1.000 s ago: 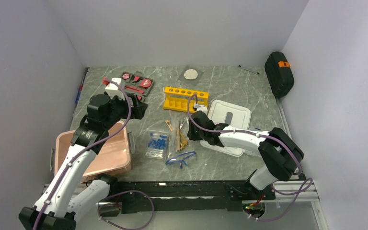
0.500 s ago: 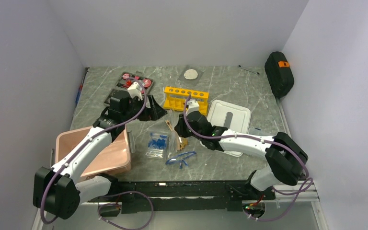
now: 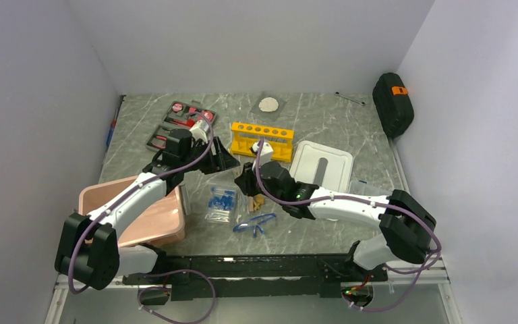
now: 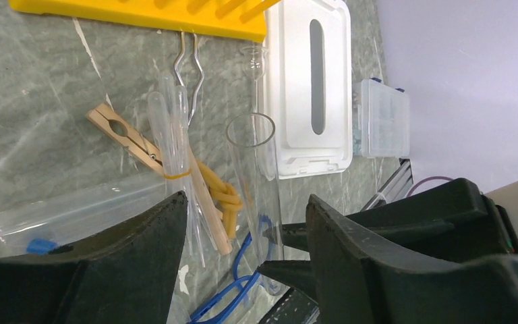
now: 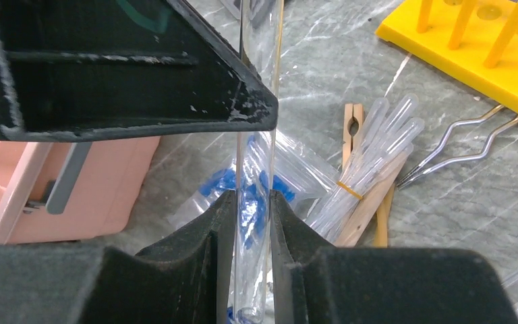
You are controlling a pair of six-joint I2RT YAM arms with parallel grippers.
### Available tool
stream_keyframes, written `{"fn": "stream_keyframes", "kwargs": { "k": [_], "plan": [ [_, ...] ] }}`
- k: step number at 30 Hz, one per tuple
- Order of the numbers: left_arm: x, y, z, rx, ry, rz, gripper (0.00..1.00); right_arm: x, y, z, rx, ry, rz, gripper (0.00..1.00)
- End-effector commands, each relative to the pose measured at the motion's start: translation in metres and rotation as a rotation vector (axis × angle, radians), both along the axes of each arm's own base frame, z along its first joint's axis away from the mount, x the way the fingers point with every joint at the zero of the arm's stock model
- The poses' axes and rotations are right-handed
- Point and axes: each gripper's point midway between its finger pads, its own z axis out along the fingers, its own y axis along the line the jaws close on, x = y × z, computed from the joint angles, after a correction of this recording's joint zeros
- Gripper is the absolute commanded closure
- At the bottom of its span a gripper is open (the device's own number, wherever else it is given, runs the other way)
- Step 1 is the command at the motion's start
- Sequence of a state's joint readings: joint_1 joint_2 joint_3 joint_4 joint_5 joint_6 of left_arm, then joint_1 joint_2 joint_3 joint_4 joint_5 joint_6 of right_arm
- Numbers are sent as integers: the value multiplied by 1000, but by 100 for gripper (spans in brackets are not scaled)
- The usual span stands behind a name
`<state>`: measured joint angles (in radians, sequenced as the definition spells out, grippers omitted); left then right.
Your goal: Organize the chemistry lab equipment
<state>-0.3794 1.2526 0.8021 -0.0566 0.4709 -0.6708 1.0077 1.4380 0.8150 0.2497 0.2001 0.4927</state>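
Note:
My right gripper (image 5: 251, 202) is shut on a clear glass test tube (image 5: 253, 229), held upright near its rounded bottom. In the left wrist view the tube (image 4: 260, 175) stands between the jaws of my left gripper (image 4: 246, 202), which is open with a gap on each side. The two grippers meet mid-table, left gripper (image 3: 233, 162) and right gripper (image 3: 244, 181). Behind them stands the yellow rack (image 3: 262, 140). Below lie the bag of blue-capped tubes (image 3: 222, 202), the wooden clamps (image 3: 255, 197) with a banded bundle of tubes (image 4: 172, 135), and the blue safety glasses (image 3: 256, 224).
A pink bin (image 3: 155, 216) sits at the front left. A white lid (image 3: 322, 169) and a clear parts box (image 4: 381, 118) lie to the right. The red-and-black tool kit (image 3: 182, 118) is at the back left, a black case (image 3: 392, 102) at the far right wall.
My left arm swung right from beside the tool kit to the test tube, and its jaws have narrowed. The right gripper shifted left with the tube in it.

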Motion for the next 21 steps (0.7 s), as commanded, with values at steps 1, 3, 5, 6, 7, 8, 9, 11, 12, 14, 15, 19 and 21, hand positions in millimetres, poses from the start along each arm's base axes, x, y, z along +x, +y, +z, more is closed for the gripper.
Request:
{"fn": "stream_keyframes", "kwargs": {
  "k": [1,3,5,6,7,8,9,11,12,14,15,19,21],
  "plan": [
    [-1,-11,13,-60,-36,-37,37,7,13,47,99,-99,-4,81],
    [-2,-12,12,-59,-33,-38,41,6,14,46,101,-97,-3,81],
    [-2,-13,12,-60,-34,-43,49,6,15,47,103,-97,0,81],
    [-2,-14,11,-59,-31,-46,51,6,16,47,105,-99,1,81],
    [-2,-14,10,-55,-28,-49,54,5,17,47,103,-98,5,81],
    [-1,-14,10,-52,-27,-47,54,4,17,47,106,-99,7,81],
    [-1,-14,11,-51,-29,-47,55,5,18,47,106,-98,7,81],
    [-1,-14,11,-54,-29,-49,57,4,18,47,110,-98,8,81],
    [-1,-15,12,-56,-30,-52,57,4,18,46,109,-97,8,81],
    [-2,-16,11,-59,-25,-55,59,4,19,46,109,-97,10,82],
    [-2,-16,11,-61,-23,-57,61,4,19,45,109,-97,9,82],
    [-1,-16,10,-56,-22,-64,71,3,20,45,109,-95,12,82],
    [-1,-17,10,-51,-25,-71,75,3,20,44,112,-93,13,81]
  ]
}}
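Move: The clear test tube stands mouth up in the right fingers, leaning forward; its middle is about 2 cm ahead of and 1 cm above that hand. From the left hand it lies roughly 3 cm back, 1 cm right and 2 cm down. Some 17 cm below the left hand, the dropper bundle is 4 cm ahead and 4 cm right, the blue-capped bag 1 cm back and 4 cm left. The yellow rack is about 16 cm ahead, 9 cm right and 14 cm below. The test tube, still pinched by the right gripper, is taken between the left fingers above that grip: they close from well open to nearly the right gripper's own opening, their pads coming onto the glass below the mouth. Meanwhile the left hand eases about 1 cm to its right, and the right hand creeps left and up about 1 cm, keeping its hold. ##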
